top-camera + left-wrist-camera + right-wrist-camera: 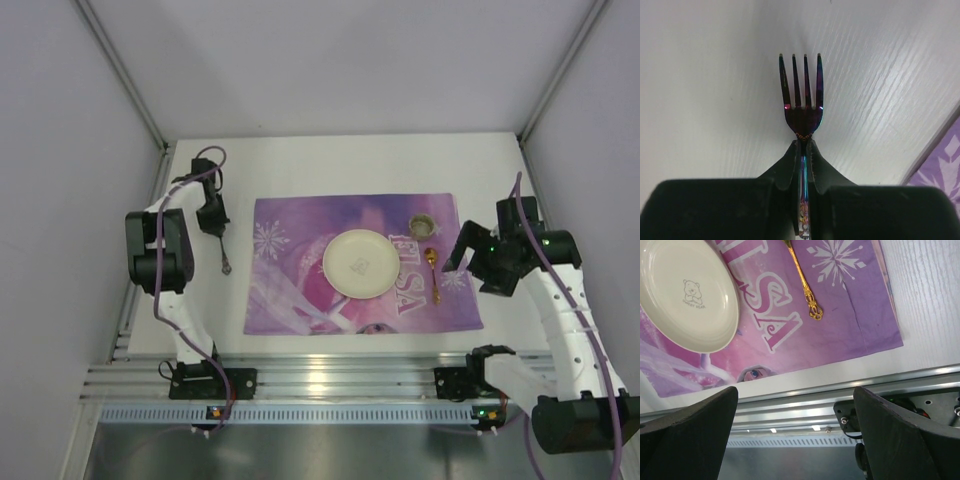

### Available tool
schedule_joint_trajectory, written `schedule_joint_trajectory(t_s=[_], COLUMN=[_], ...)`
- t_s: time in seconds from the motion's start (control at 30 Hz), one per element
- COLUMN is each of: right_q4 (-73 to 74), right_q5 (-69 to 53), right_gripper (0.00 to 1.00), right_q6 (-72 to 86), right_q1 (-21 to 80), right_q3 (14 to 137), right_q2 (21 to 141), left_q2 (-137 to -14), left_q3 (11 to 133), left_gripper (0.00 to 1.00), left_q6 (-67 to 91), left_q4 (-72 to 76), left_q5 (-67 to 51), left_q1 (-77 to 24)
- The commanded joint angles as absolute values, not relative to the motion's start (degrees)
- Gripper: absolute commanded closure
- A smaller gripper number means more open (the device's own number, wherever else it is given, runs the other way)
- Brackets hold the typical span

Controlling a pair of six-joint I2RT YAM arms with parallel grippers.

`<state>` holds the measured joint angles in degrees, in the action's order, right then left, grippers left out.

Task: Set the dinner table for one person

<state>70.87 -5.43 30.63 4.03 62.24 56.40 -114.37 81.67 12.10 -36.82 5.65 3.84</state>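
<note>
On the white dinner table point(350, 165) lies a purple Elsa placemat point(290, 290) with a cream plate point(360, 263) at its middle. A gold spoon point(432, 272) lies right of the plate, and a small cup point(424, 222) stands beyond the spoon. My left gripper point(217, 232) is left of the mat, shut on the handle of a dark iridescent fork point(225, 258). In the left wrist view the fork point(801, 85) juts from the shut left gripper point(803, 146), tines over bare table point(880, 90). My right gripper point(463, 250) hovers open and empty by the mat's right edge.
The right wrist view shows the plate point(687, 295), the spoon point(804, 285) and the placemat point(850, 315), with the open right gripper point(795, 392) over the ribbed aluminium rail point(805, 400). White walls enclose the table on three sides. A corner of the placemat point(946, 160) shows beside the fork.
</note>
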Motion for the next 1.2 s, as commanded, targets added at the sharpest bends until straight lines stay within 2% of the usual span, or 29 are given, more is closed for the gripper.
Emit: schedule_joint_trajectory(t_s=[0.0, 0.1, 0.3, 0.43, 0.7, 0.9, 1.0, 1.03, 1.07, 1.17], right_q4=[69.35, 68.91, 68.38, 68.12, 69.25, 70.66, 70.84, 70.84, 70.84, 70.75], right_q5=[-6.33, -6.77, -7.29, -7.38, -7.38, -6.86, -6.86, -7.03, -7.03, -7.12], right_gripper=[0.00, 0.00, 0.00, 0.00, 0.00, 0.00, 0.00, 0.00, 0.00, 0.00], right_q6=[30.67, 30.32, 29.53, 29.44, 29.09, 28.65, 28.65, 28.65, 28.65, 28.39], right_q1=[4.75, 4.75, 4.75, 4.75, 4.75, 4.66, 4.75, 4.75, 4.75, 4.75], right_q3=[61.96, 61.70, 61.08, 60.47, 58.89, 58.10, 57.39, 57.13, 57.13, 57.04], right_q2=[55.11, 55.19, 55.20, 54.49, 51.94, 50.36, 49.92, 49.75, 49.75, 49.75], left_q2=[-107.68, -103.19, -97.48, -97.03, -100.19, -99.93, -99.23, -98.71, -98.35, -95.90], left_q3=[83.58, 83.85, 82.18, 76.05, 67.16, 65.74, 65.39, 65.04, 64.95, 65.56], left_gripper=[1.00, 1.00, 1.00, 1.00, 1.00, 1.00, 0.80, 0.61, 0.53, 0.39], left_q6=[12.22, 12.74, 16.33, 21.35, 27.51, 28.39, 29.09, 29.18, 29.27, 28.83], left_q4=[-43.77, -44.99, -46.32, -41.34, -31.92, -30.76, -30.85, -30.76, -30.76, -31.64], left_q5=[5.80, 3.44, 1.68, -3.41, -5.53, -1.67, -0.44, -0.53, -0.53, 2.02], left_q1=[3.34, 0.80, -10.80, -17.91, -22.85, -24.17, -24.35, -24.43, -24.52, -24.61])
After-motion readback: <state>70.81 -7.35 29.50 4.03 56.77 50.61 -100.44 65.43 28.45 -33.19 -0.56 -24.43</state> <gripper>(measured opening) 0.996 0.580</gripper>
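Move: The left hand already pinches the fork by its neck, down at table level, and is taking it to the bare patch of purple cloth left of the plate, about 20 cm to the hand's right and 11 cm back. The plate's middle is some 41 cm right and 11 cm back; the cloth's snowflake print lies about 14 cm right and 4 cm back. From the idle right hand, that patch is roughly 48 cm left, 13 cm ahead and 16 cm below. Keeping its pinch on the fork's neck, tines still pointing forward, the left hand lifts in an arc of about 10 cm and swings some 20 cm right and 10 cm back, in over the cloth past the snowflake print, turning clockwise by nearly 20 degrees with its left side dipping a little. It then sinks almost to its starting height beside the plate's left rim, eases to a stop and opens its fingers to over half to let go of the fork there, while the open, empty right hand drifts back a couple of centimetres. ##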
